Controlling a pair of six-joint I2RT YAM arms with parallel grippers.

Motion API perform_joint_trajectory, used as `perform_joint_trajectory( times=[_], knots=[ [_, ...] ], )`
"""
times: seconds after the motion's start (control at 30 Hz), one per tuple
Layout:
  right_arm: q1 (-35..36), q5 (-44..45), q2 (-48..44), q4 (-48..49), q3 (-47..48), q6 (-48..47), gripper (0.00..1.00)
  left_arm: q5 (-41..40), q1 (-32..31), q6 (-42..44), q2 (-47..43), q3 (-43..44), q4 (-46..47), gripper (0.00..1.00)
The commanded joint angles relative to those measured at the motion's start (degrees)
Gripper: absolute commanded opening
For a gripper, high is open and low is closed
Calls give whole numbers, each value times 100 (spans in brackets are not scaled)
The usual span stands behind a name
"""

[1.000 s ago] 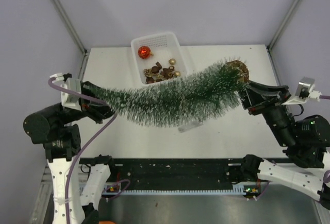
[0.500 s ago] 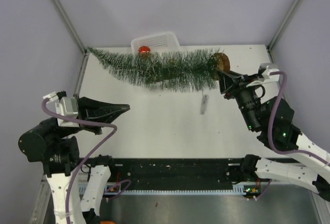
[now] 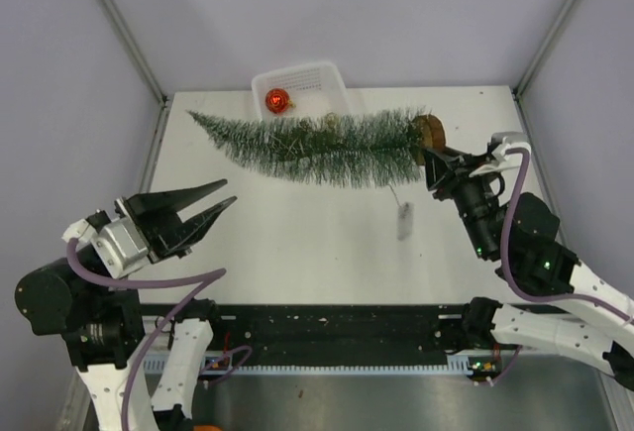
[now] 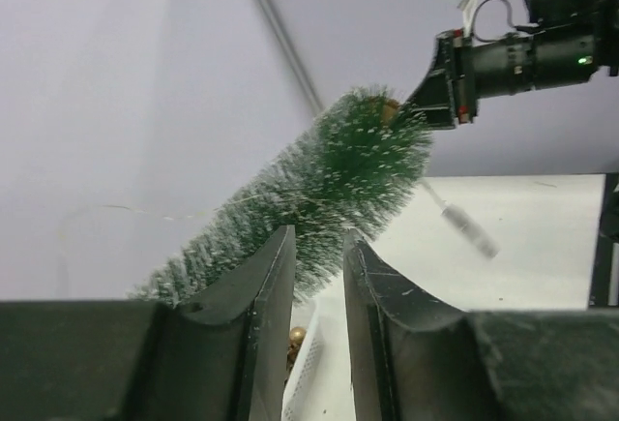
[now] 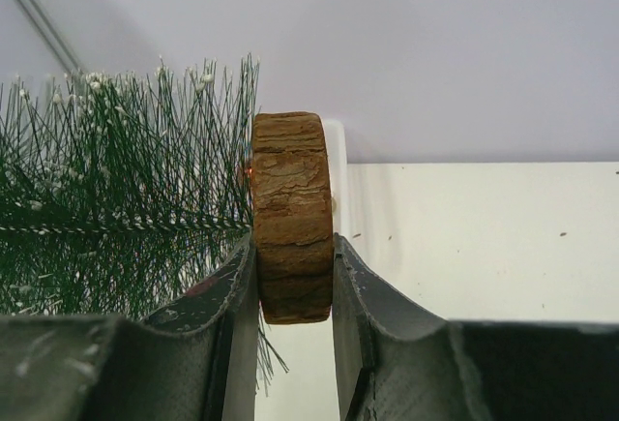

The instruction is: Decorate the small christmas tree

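The small christmas tree (image 3: pixel 307 144) hangs level above the back of the table, tip to the left, frosted bristles spread over the basket's front. My right gripper (image 3: pixel 434 152) is shut on its round brown wooden base (image 3: pixel 431 131). In the right wrist view the disc (image 5: pixel 290 198) sits clamped edge-on between the two fingers, bristles (image 5: pixel 116 198) to its left. My left gripper (image 3: pixel 231 191) stands open and empty at the near left, well short of the tree. Its wrist view looks past the parted fingers (image 4: pixel 276 285) at the tree (image 4: pixel 338 174).
A white basket (image 3: pixel 319 76) at the back edge holds a red bauble (image 3: pixel 277 101); a gold bauble (image 4: pixel 297 337) shows between my left fingers. A small white tag (image 3: pixel 404 220) dangles on a string below the tree's thick end. Side posts frame the table.
My left gripper let go of the tree's tip, opened and drew back to the near left. The right arm swung the tree toward the back, straight and level over the basket.
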Motion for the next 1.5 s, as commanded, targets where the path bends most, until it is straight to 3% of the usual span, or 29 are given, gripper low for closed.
perform_joint_trajectory(
  times=[0.0,0.07,0.13,0.17,0.2,0.3,0.43,0.57,0.73,0.9,1.13,1.27,1.47],
  knots=[
    [46,-37,-200,-6,-9,111,0,-932,-8,1638,-92,50,-938,34],
    [46,-2,-279,-59,-18,68,0,-1240,-8,2025,-153,85,-974,49],
    [55,25,-340,-112,-18,6,0,-1626,-8,2167,-119,278,-1035,70],
    [55,42,-358,-147,-18,-20,0,-1933,-8,2133,-14,470,-1114,94],
    [46,34,-384,-182,-18,-29,0,-2223,-8,2054,74,629,-1175,99],
    [46,-72,-490,-305,-44,-64,0,-2753,-16,2079,417,1182,-1438,99],
    [55,-195,-718,-446,-158,-73,0,-2491,-8,2264,953,1920,-2080,99],
    [46,-309,-1017,-630,-220,-82,0,-1246,-16,2431,1445,2483,-2827,95],
    [55,-371,-1219,-797,-159,-170,0,-259,-8,2475,2060,3238,-3407,79],
    [55,-274,-1369,-885,-106,-328,0,568,-8,2598,2834,4373,-4673,79],
    [46,-28,-1527,-921,17,-697,0,165,-8,2440,2335,3733,-4068,90],
    [46,130,-1580,-912,131,-864,0,-177,-8,2527,2115,3706,-4286,94],
    [55,227,-1598,-763,298,-1057,0,-662,-8,2818,1509,2882,-4665,98]
  ],
)
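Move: The tree, held crosswise by its wooden base in the right fingers, has its middle some 16 cm ahead of the left hand, 12 cm to its right and 11 cm lower. The base is about 16 cm ahead and 28 cm to the right. The white basket stands roughly 42 cm ahead and 3 cm right, far below. From the right hand the tree's middle lies about 17 cm left and 2 cm ahead, at its height. Left hand opens wide, rising about 7 cm, then sinking; right carries the gripped tree 7 cm right, slightly back. ##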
